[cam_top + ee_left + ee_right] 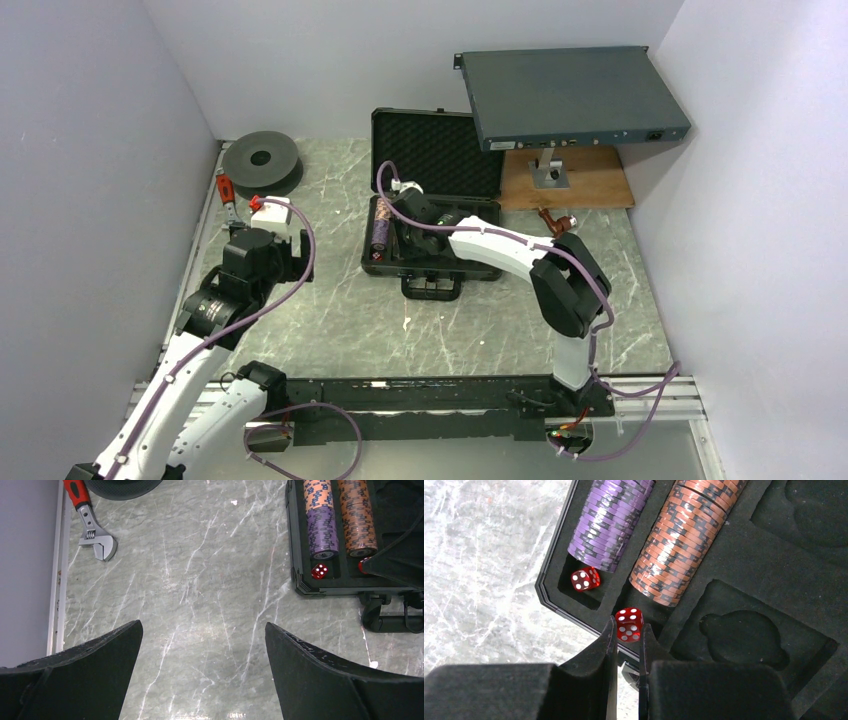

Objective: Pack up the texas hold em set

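The black briefcase [480, 215] of the texas hold em set lies open mid-table, its egg-crate foam lid [437, 150] standing up behind. In the right wrist view the slotted tray [744, 570] holds a purple chip stack [611, 520] and a brown chip stack [684, 535]. A small red die [585, 579] rests in the slot at the purple stack's end. My right gripper [628, 626] is shut on a second red die [629, 616], held over the near end of the brown stack's slot. My left gripper [203, 623] hangs open over bare table, left of the case [295, 555].
A large grey metal rack box [570, 95] sits tilted on a stand over a wooden board [570, 185] at the back right. At the back left lies a dark round spool [262, 158], with a red-handled wrench [92, 525] beside it. The case handle [390, 620] points toward the arms.
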You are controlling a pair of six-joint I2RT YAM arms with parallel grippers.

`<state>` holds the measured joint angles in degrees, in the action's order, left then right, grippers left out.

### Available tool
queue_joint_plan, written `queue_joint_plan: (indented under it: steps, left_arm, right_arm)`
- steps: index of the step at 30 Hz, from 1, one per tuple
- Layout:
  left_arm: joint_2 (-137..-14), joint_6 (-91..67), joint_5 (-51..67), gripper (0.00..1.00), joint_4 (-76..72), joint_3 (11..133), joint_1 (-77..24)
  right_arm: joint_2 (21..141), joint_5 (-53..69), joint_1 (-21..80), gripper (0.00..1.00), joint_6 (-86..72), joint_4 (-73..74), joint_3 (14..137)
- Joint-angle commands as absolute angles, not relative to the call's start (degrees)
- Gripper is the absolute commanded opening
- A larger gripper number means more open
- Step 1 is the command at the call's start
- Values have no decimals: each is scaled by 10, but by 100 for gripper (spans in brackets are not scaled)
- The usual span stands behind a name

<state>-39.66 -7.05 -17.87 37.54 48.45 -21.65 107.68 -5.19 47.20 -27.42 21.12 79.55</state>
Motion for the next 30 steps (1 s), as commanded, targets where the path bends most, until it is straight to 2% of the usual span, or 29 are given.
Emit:
queue_joint_plan:
  steps: [1, 4, 12, 20, 30]
  left_arm:
    - [-399, -63, -177, 99, 357, 485, -211]
    - [-399, -63, -177, 99, 357, 485, -210]
    - [-399, -63, -175, 99, 357, 485, -209]
    - [-402, -63, -178, 99, 356, 483, -208]
    - [-413, -62, -178, 99, 355, 483, -206]
  right_arm:
    - [1079, -65, 475, 8, -269, 217, 823]
    - [1080, -65, 475, 22, -269, 215, 821]
    - [1075, -63, 475, 48, -267, 214, 821]
    - [1052, -53, 479, 50, -266, 214, 814]
    - [923, -65, 485, 56, -248, 202, 731]
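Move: The right hand has the second die between its fingertips, right over the empty near end of the slot with the all-orange chips, about 1 cm above its resting place there. The first die lies 5 cm to the left, level with it. The orange stack's middle is some 8 cm ahead, the orange-and-purple stack's 8 cm ahead and 5 cm left. From the left hand the slot end is about 9 cm forward, 23 cm right and 15 cm below. Staying almost in place at the slot end, the right hand spreads its nearly shut fingers to about half open, letting go of the second die. Only then does it climb away from the case, slowly at first and then faster, by about 3.5 cm, drawing back some 1.5 cm towards its base, with the fingers kept open. ##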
